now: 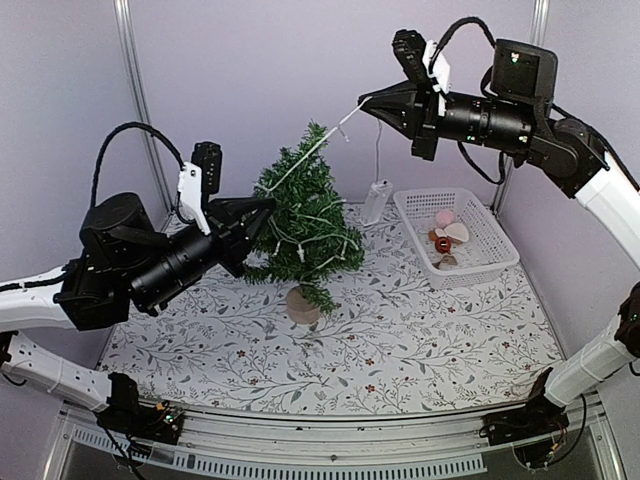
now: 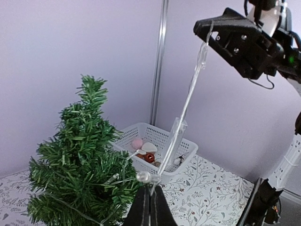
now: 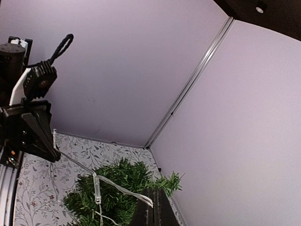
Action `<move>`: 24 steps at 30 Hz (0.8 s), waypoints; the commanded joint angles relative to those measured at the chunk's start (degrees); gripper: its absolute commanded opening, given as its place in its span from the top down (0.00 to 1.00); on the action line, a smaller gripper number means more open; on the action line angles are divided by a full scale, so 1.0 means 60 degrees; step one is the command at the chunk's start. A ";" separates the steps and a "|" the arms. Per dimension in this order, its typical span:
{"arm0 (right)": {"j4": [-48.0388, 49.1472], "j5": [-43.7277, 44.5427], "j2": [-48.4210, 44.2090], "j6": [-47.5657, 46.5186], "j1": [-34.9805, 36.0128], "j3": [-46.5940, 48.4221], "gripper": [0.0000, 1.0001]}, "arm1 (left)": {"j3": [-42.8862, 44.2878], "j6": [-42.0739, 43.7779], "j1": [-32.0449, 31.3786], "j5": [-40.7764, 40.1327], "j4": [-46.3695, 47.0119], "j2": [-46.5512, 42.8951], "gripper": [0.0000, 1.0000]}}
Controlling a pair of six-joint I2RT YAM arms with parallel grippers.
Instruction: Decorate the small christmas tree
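The small christmas tree (image 1: pixel 300 230) stands upright on its pale stump in the middle of the table, with a clear string of lights (image 1: pixel 330 135) looped over its branches. My left gripper (image 1: pixel 268 207) is at the tree's left side. In the left wrist view its jaws (image 2: pixel 150 192) are shut on the string just below a bulb (image 2: pixel 143 176). My right gripper (image 1: pixel 365 103) is high above and right of the tree top, shut on the string, which runs taut down to the tree (image 3: pixel 122 172). A clear battery box (image 1: pixel 375 200) hangs from the string.
A white basket (image 1: pixel 480 270) at the back right holds a few small ornaments, pink, white and red-brown (image 1: pixel 445 232). Purple walls with metal corner posts (image 1: pixel 135 100) enclose the floral table cover (image 1: pixel 400 340).
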 commanded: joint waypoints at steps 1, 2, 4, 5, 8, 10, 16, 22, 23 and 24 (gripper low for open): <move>0.1731 0.2052 0.0360 -0.1816 0.0126 0.0633 1.00 | -0.0409 -0.0583 0.0300 -0.1369 -0.0145 -0.0349 1.00; 0.1958 0.2088 0.0463 -0.1947 0.0138 0.0701 1.00 | -0.0391 -0.0567 0.0347 -0.1380 -0.0112 -0.0352 1.00; 0.2253 0.2046 0.0812 -0.2174 0.0146 0.0882 1.00 | -0.0321 -0.0502 0.0497 -0.1333 -0.0028 -0.0279 1.00; 0.2388 0.2025 0.0935 -0.2263 0.0146 0.0954 1.00 | -0.0278 -0.0478 0.0559 -0.1304 0.0027 -0.0224 1.00; 0.2854 0.2259 0.1335 -0.2442 0.0153 0.1006 1.00 | -0.0090 -0.0385 0.0770 -0.1140 0.0194 0.0019 1.00; 0.3149 0.2615 0.1567 -0.2728 0.0153 0.1041 1.00 | -0.0031 -0.0365 0.0860 -0.1118 0.0293 0.0132 1.00; 0.3844 0.4159 0.2233 -0.4072 0.0141 0.1115 1.00 | -0.0038 -0.0839 0.1456 -0.0927 0.0172 0.0102 1.00; 0.4498 0.4396 0.2503 -0.4584 0.0131 0.1495 1.00 | 0.0116 -0.0811 0.1942 -0.0377 -0.0056 0.0131 1.00; 0.4589 0.4415 0.2573 -0.4617 0.0117 0.1633 1.00 | 0.0117 -0.0832 0.2012 -0.0340 -0.0090 0.0118 1.00; 0.4683 0.4428 0.2696 -0.4700 0.0084 0.1738 1.00 | 0.0112 -0.0843 0.2092 -0.0321 -0.0120 0.0106 1.00</move>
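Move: The light string runs between both closed grippers in front of and above the tree. The tree's middle is roughly 12 cm ahead of the left hand, 5 cm to its right and 19 cm below; from the right hand it is about 7 cm ahead, 12 cm to the left and 31 cm lower. The battery box hangs some 18 cm below the right hand and 2 cm to its right, level fore and aft. The basket lies about 25 cm ahead of the right hand, 23 cm to its right, 48 cm down. The right hand, still pinching its end of the light string, carries it high past the tree's top, about 11 cm forward and some 4 cm left with little change in height, rolling and swinging its fingers some 20 degrees clockwise, from leftward towards forward. The left hand keeps its shut grip on the other part of the string and shifts about 6 cm forward and 4 cm left beside the tree, turning slightly counter-clockwise, so the string stays stretched between the two grippers. ##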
